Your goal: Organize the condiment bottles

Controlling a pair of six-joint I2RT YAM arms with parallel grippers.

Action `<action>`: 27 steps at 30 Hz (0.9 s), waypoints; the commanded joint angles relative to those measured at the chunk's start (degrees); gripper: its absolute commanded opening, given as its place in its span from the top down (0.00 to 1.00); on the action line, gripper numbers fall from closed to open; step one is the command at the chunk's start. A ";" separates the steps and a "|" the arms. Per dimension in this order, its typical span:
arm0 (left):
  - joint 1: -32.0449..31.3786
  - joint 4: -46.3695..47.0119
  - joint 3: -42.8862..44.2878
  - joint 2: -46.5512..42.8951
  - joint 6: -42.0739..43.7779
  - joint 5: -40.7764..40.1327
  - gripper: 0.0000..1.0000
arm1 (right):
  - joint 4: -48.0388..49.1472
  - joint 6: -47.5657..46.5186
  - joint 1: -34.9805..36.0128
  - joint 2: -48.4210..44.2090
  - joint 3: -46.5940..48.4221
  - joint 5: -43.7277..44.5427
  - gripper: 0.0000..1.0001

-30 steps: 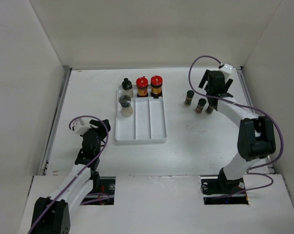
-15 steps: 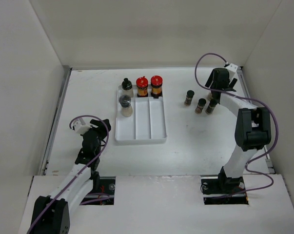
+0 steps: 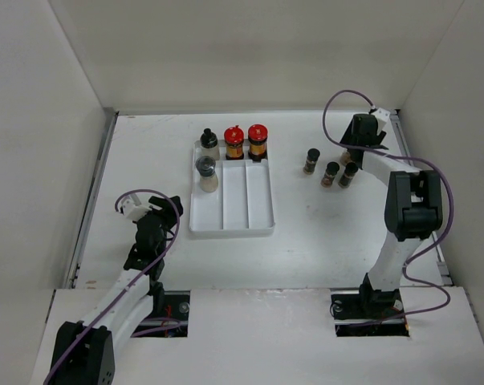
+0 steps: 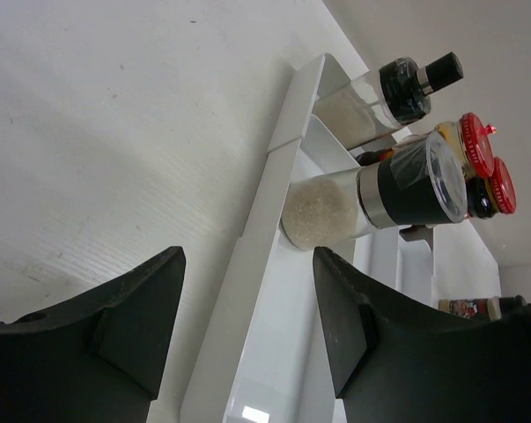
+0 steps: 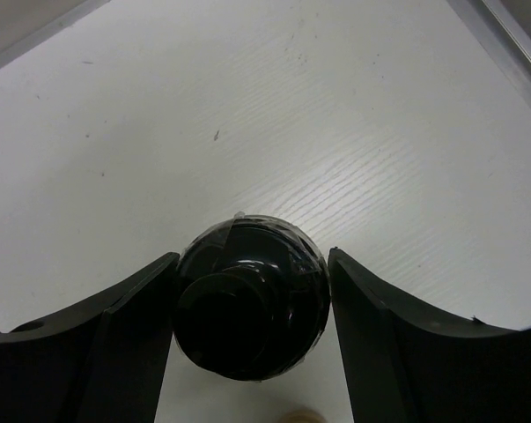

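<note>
My right gripper (image 5: 252,256) is shut on the black cap of a small condiment bottle (image 5: 250,304) that stands on the table. In the top view this gripper (image 3: 352,152) covers that bottle at the far right. Three small dark bottles (image 3: 311,160) (image 3: 331,173) (image 3: 348,174) stand just left of it. Two red-capped bottles (image 3: 234,143) (image 3: 258,140) and a black-capped clear one (image 3: 209,143) stand at the white tray's (image 3: 258,228) far end. A grey-capped pale bottle (image 4: 397,189) stands in its left compartment. My left gripper (image 4: 247,264) is open, holding nothing, near the tray's left rim (image 4: 265,203).
White walls close the table in on the left, back and right. A metal strip (image 3: 402,136) runs along the right edge close to my right gripper. The right arm's purple cable (image 3: 338,100) loops above the wrist.
The right gripper shifted slightly toward the far right, came down over the black-capped bottle, and its jaws closed in on the cap. The left arm has not moved.
</note>
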 commanded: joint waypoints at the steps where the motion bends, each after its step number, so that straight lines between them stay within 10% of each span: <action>1: -0.23 2.82 0.39 -0.05 0.71 0.53 0.42 | 5.17 1.02 -0.21 -5.75 -0.75 1.95 0.44; 15: -0.93 3.78 0.21 -0.14 0.97 0.27 0.42 | 14.94 -3.64 13.04 -27.29 -6.65 5.22 0.50; 27: -1.46 3.78 0.21 -0.14 1.32 0.18 0.42 | 15.91 -1.71 42.50 -12.73 0.19 -1.46 0.51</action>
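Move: The right hand already holds the black-capped bottle. The tray's middle lies about 40 cm to its left, 10 cm nearer the base and 10 cm lower. Its nearer red-lidded jar stands some 30 cm left, level with the hand; the dark-lidded shaker is 47 cm left and 10 cm back. The middle small jar is 7 cm left, 8 cm back. From the idle left hand, the tray's middle is about 11 cm ahead and 19 cm right. Up first, while drawing back a little, the right hand lifts the black-capped bottle off the table, climbing about 22 cm with the fingers levelling; then it swings fast to the left, high past the small jars, some 34 cm in all, turning counter-clockwise and already sinking towards the tray. The fingers keep their grip at the cap. ##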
